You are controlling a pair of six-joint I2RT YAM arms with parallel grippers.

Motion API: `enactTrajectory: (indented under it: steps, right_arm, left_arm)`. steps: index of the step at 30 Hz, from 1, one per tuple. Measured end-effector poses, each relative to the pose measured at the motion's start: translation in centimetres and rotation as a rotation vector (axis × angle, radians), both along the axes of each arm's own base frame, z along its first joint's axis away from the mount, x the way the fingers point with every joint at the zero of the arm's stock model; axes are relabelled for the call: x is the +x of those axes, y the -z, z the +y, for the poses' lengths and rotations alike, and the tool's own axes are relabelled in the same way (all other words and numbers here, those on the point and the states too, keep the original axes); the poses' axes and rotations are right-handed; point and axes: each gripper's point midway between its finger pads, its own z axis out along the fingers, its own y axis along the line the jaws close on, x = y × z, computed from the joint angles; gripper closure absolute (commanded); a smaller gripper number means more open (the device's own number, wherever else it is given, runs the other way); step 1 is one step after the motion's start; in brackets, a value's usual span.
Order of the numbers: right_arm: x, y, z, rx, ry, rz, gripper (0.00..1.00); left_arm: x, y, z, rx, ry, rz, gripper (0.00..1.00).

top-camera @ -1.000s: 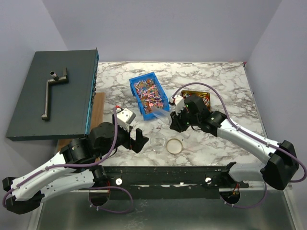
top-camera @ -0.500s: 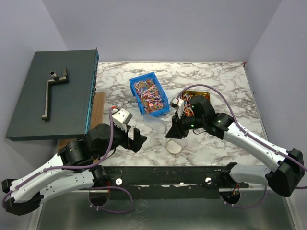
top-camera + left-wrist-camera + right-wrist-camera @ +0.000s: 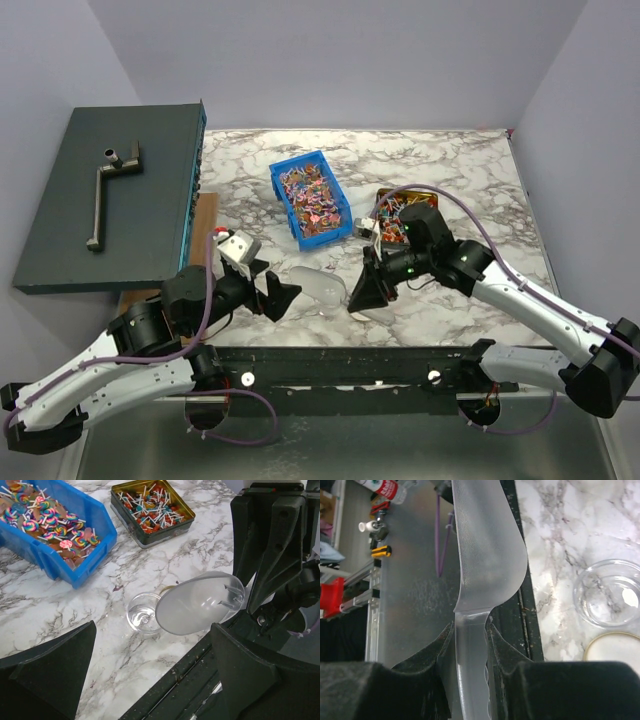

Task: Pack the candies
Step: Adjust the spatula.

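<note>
The candies (image 3: 311,195) fill a blue bin (image 3: 281,196); more lie in a gold tin (image 3: 407,209). In the left wrist view the candies (image 3: 47,521) sit top left and the tin (image 3: 151,511) top centre. My right gripper (image 3: 470,645) is shut on the handle of a clear plastic scoop (image 3: 487,545). The scoop's bowl (image 3: 200,602) hangs tilted high above a small clear jar (image 3: 142,612); no candies show in either. My left gripper (image 3: 155,680) stands open near the jar, holding nothing.
A round gold lid (image 3: 615,647) lies next to the jar (image 3: 612,592). A dark box (image 3: 110,200) with a metal handle on top fills the left side, a wooden board (image 3: 205,225) beside it. The black mounting rail (image 3: 340,365) runs along the near edge.
My right gripper carried the scoop from beside the blue bin toward the near edge, over the jar. My left gripper barely moved, still open.
</note>
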Motion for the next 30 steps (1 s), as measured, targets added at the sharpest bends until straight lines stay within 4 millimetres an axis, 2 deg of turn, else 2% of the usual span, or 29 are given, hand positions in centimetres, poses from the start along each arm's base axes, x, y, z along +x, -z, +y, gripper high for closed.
enactTrajectory:
  steps: [7,11,21,30]
  right_arm:
    - [-2.3,-0.7,0.5,0.031,-0.101,0.027,0.99]
    - [-3.2,-1.3,0.8,0.047,-0.141,0.028,0.99]
    - [-3.7,-3.0,1.4,0.082,-0.180,0.005,0.99]
    - [-4.4,-3.1,1.8,0.084,-0.217,-0.007,0.99]
  left_arm:
    - [-1.3,-0.9,-0.7,-0.044,0.089,-0.020,0.12]
    - [-2.2,-1.6,-0.9,-0.079,0.144,-0.038,0.23]
    - [-4.3,-1.8,-2.1,-0.099,0.285,-0.030,0.39]
    - [-5.0,-1.8,-2.7,-0.097,0.341,-0.026,0.58]
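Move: The spatula is held in the right gripper, its blade jutting left: the blade's middle lies some 11 cm to the right hand's left, 3 cm ahead and slightly below. From the open left gripper that middle is about 10 cm to the right, 2 cm back and a little lower. The clear cup stands on the table roughly 7 cm ahead of the left hand, 11 cm right and 17 cm down; the round lid is about 12 cm farther right than the cup and 2 cm nearer. Draw the left gripper back about 5 cm, also right and slightly up, swinging it some 20 degrees clockwise towards the spatula blade's free end while its fingers close from wide open to half. With the right, keep the grip on the handle and carry the spatula back, up and slightly left, turning it a little counter-clockwise. ##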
